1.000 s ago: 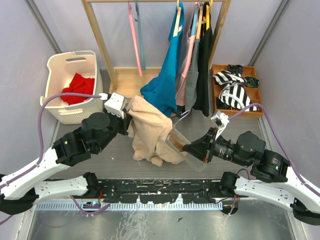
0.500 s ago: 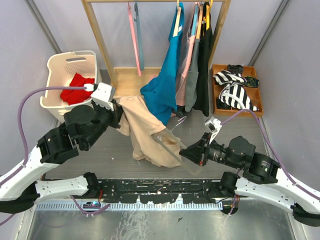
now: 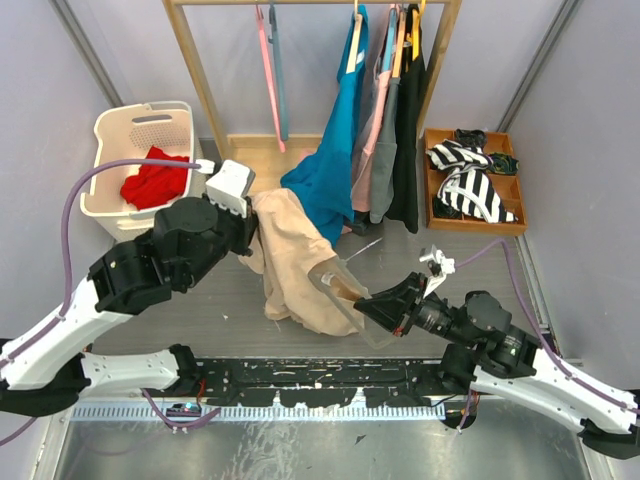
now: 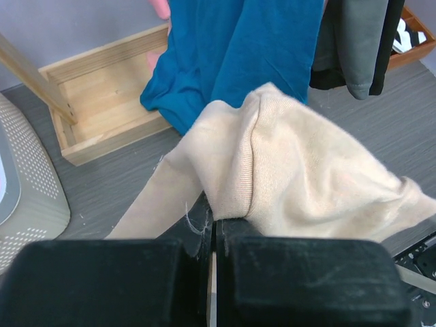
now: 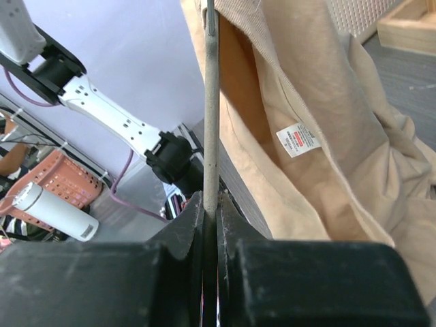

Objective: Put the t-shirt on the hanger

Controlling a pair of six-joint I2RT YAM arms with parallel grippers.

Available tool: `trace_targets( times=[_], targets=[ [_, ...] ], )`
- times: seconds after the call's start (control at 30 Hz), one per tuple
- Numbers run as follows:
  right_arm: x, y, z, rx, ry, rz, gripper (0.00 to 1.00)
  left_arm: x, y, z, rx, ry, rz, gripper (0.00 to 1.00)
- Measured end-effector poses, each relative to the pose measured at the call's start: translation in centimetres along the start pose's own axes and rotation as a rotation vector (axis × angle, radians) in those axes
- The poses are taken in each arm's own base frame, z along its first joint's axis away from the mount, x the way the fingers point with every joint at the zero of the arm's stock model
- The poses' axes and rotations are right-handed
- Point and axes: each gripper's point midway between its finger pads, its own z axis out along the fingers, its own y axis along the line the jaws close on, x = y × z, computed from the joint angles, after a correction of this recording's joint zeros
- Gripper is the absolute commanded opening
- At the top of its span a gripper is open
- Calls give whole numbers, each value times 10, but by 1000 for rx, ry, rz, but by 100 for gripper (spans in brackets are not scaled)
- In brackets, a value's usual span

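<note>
The beige t-shirt [image 3: 296, 268] hangs crumpled between both arms, its lower part lying on the floor. My left gripper [image 3: 256, 226] is shut on a fold of its upper edge; in the left wrist view that gripper [image 4: 214, 222] pinches the cloth of the t-shirt [image 4: 306, 170]. My right gripper [image 3: 366, 306] is shut on the thin pale hanger [image 3: 345, 292], whose hook points to the far right. In the right wrist view the right gripper [image 5: 211, 201] clamps the hanger's bar [image 5: 211, 102], which runs up along the t-shirt's open neck [image 5: 327, 136] beside the sewn label [image 5: 298, 139].
A wooden clothes rail [image 3: 195, 75] stands at the back with a teal garment [image 3: 330, 150], dark clothes and a pink hanger [image 3: 268, 75]. A white basket [image 3: 120, 140] with red cloth sits at the left. A wooden box [image 3: 505, 185] of striped cloth sits at the right.
My left gripper swung left with the t-shirt and came back toward the right. The right arm dropped lower and moved left, carrying the hanger closer into the shirt.
</note>
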Motion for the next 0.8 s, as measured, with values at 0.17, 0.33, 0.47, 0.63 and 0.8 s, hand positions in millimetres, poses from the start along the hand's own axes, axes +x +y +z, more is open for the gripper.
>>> trace_targets(
  times=[0.17,0.33,0.47,0.63,0.8],
  targets=[
    [-9,4,1,-47,-79,-23,1,1,-8,6,17,29,6,5],
    [-12,3,11,-50,-98,-58,1,4,-15,3,55,63,11,6],
    [-14,3,15,-56,-108,-90,1,-4,-17,-6,92,65,-2,13],
    [-27,11,11,-70,-128,-136,1,-16,-7,-18,68,52,-9,59],
    [-33,18,7,-73,-99,-164,1,-21,10,-36,47,22,-6,64]
  ],
)
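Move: The left hand, its fingers shut on the beige t-shirt's upper edge, has the hanger about 19 cm to its right, 11 cm back and 9 cm lower. The t-shirt's middle is some 8 cm right, 6 cm back and 11 cm down; the teal garment on the rack is roughly 28 cm ahead, 14 cm right and 8 cm below. From the right hand, which grips the hanger, the t-shirt's middle is about 15 cm left, 5 cm ahead and level in height. The left fingers let go of the t-shirt's edge, opening more than halfway. That hand first edges a centimetre or so right and back, then draws up and left away from the hanger by 3 to 4 cm. The right hand keeps its grip and lifts the hanger about 4 cm inside the t-shirt, rolling its forward side up some 10 degrees. ##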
